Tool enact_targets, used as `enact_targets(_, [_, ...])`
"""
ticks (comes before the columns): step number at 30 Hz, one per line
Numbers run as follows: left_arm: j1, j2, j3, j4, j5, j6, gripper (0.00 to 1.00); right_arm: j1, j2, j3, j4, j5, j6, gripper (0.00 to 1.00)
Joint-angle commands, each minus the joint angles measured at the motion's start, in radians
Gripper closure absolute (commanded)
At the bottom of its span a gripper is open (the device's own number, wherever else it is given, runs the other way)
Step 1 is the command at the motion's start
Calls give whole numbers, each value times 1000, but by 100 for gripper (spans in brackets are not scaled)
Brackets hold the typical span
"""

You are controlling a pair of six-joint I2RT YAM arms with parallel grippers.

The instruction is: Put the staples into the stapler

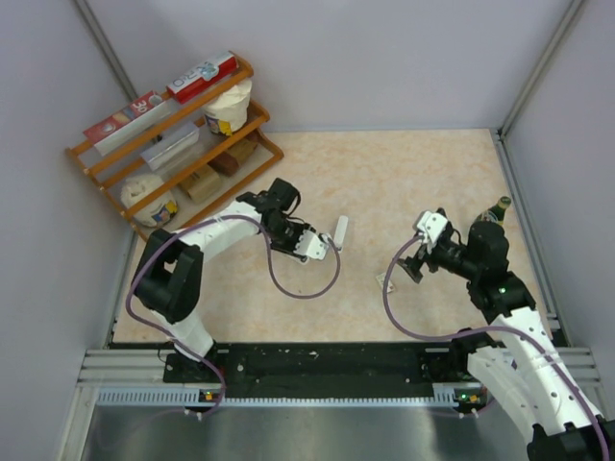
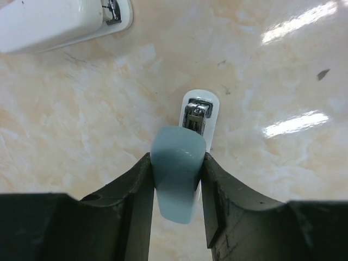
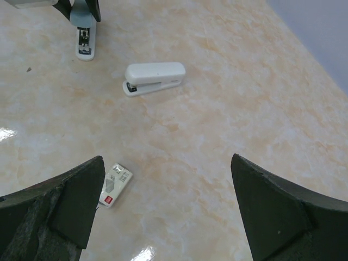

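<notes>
A blue-grey stapler [image 2: 175, 179] with a white base and a metal staple channel [image 2: 196, 117] sits between the fingers of my left gripper [image 2: 176, 160], whose jaws press both its sides. The same grip shows at the top left of the right wrist view, on the stapler [image 3: 84, 39]. A second, white stapler [image 3: 155, 77] lies on the table just beyond it, also seen as the white stapler [image 1: 339, 231] next to my left gripper [image 1: 315, 244]. The staples [image 3: 115, 184], a small whitish box with a red mark, lie by the left finger of my open right gripper [image 3: 166, 160]; the gripper holds nothing.
A wooden rack [image 1: 173, 144] with boxes and tubs stands at the back left. A dark bottle [image 1: 495, 209] stands by the right wall, behind my right arm [image 1: 480, 254]. Grey walls close in the beige table [image 1: 404, 173] on three sides.
</notes>
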Motion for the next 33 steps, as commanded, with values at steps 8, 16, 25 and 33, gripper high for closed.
enact_targets(8, [-5,-334,-191,251,235,-402,100,-3,21,36,43,-204,159,6])
enact_targets(16, [-5,-552,-277,396,325,-591,100,24,197,128,174,-361,457,11])
enact_targets(25, [-9,-677,-257,365,398,-706,100,138,510,275,189,-428,600,23])
enact_targets(33, [-17,-692,-279,368,399,-712,100,187,688,360,275,-544,753,32])
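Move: The blue stapler is already in the left fingers, its middle about 2 cm nearer the robot than that hand point and 1 cm to its right. The white stapler stands some 13 cm right of the left hand, 3 cm farther out and 3 cm lower. From the right hand, the blue stapler lies roughly 30 cm left, 6 cm ahead and 14 cm down; the staples box is about 4 cm left, 3 cm back and 17 cm down. The blue stapler, still pinched in the left fingers, is carried up about 17 cm and back some 9, while the wrist rolls about 40 degrees until fingers and stapler nose point to the right. The empty right hand goes about 12 cm left towards the stapler, swinging its fingers from forward-left to nearly straight left, rolling, and closing by about a quarter. ##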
